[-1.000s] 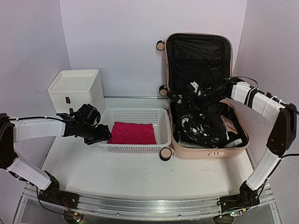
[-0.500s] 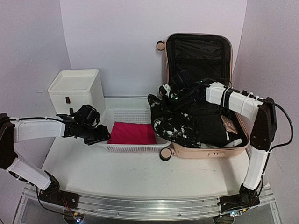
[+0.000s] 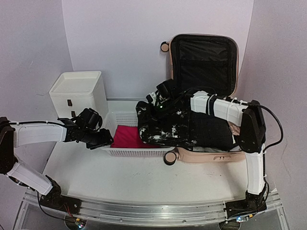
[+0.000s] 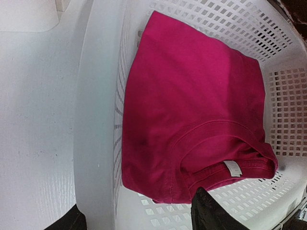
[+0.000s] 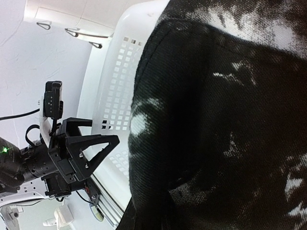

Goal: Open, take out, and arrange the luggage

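The pale pink luggage [image 3: 206, 156] lies open at the right, its black-lined lid [image 3: 204, 57] upright. A black garment with white blotches [image 3: 168, 127] drapes from the case over the white mesh basket [image 3: 139, 152]. My right gripper [image 3: 160, 103] is shut on this garment's top edge above the basket. In the right wrist view the cloth [image 5: 216, 120] hides the fingers. A folded red shirt [image 4: 192, 105] lies in the basket. My left gripper [image 4: 136, 207] is open, straddling the basket's left wall [image 4: 96, 120] and holding nothing.
A white drawer unit [image 3: 79, 93] stands at the back left. The case's caster wheel [image 3: 170, 158] sits against the basket's near right corner. More dark items stay in the case under the garment. White walls close in on both sides.
My right arm has swung left from the suitcase, dragging the black blotched garment out over the basket. The left gripper stayed at the basket's wall and narrowed slightly.
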Motion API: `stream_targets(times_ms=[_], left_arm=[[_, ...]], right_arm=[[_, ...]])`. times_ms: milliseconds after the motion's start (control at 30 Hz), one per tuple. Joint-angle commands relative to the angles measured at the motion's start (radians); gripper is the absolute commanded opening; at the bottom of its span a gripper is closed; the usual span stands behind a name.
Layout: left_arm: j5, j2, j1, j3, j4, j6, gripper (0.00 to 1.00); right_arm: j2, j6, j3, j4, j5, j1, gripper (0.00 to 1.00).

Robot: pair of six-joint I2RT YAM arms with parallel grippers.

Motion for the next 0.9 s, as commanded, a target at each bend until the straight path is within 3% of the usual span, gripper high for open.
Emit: stream_targets(times_ms=[0,400,867], left_arm=[[0.069,-0.033,-0.011,0.005,0.081,-0.004,0.63],[0.069,-0.037,-0.013,0.002,0.090,-0.014,0.61],[0.060,-0.050,-0.015,-0.005,0.092,-0.016,0.62]], right_arm=[[0.045,0.022,0.084,0.210,-0.090,0.042,0.00],[0.218,0.065,0.197,0.366,-0.143,0.088,0.00],[0.305,0.156,0.196,0.424,-0.059,0.120,0.00]])
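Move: The right gripper already pinches the black-and-white garment. The basket's middle lies about 6 cm to its left, level with it fore and aft and some 14 cm below, with the red shirt on the basket's floor about 7 cm left and 16 cm down. The open suitcase's lower shell is roughly 29 cm to its right, 2 cm ahead. From the left gripper, straddling the basket's left rim, the basket's middle is about 5 cm ahead and 15 cm right. Carry the garment with the right gripper about 10 cm to the left across the basket towards its left rim, sinking some 5 cm as you go, and ease to a stop there. Let the wrist swing the fingers about 10 degrees up towards level, and keep them shut on the cloth. Hold the left gripper still, its half-open fingers astride the rim. ##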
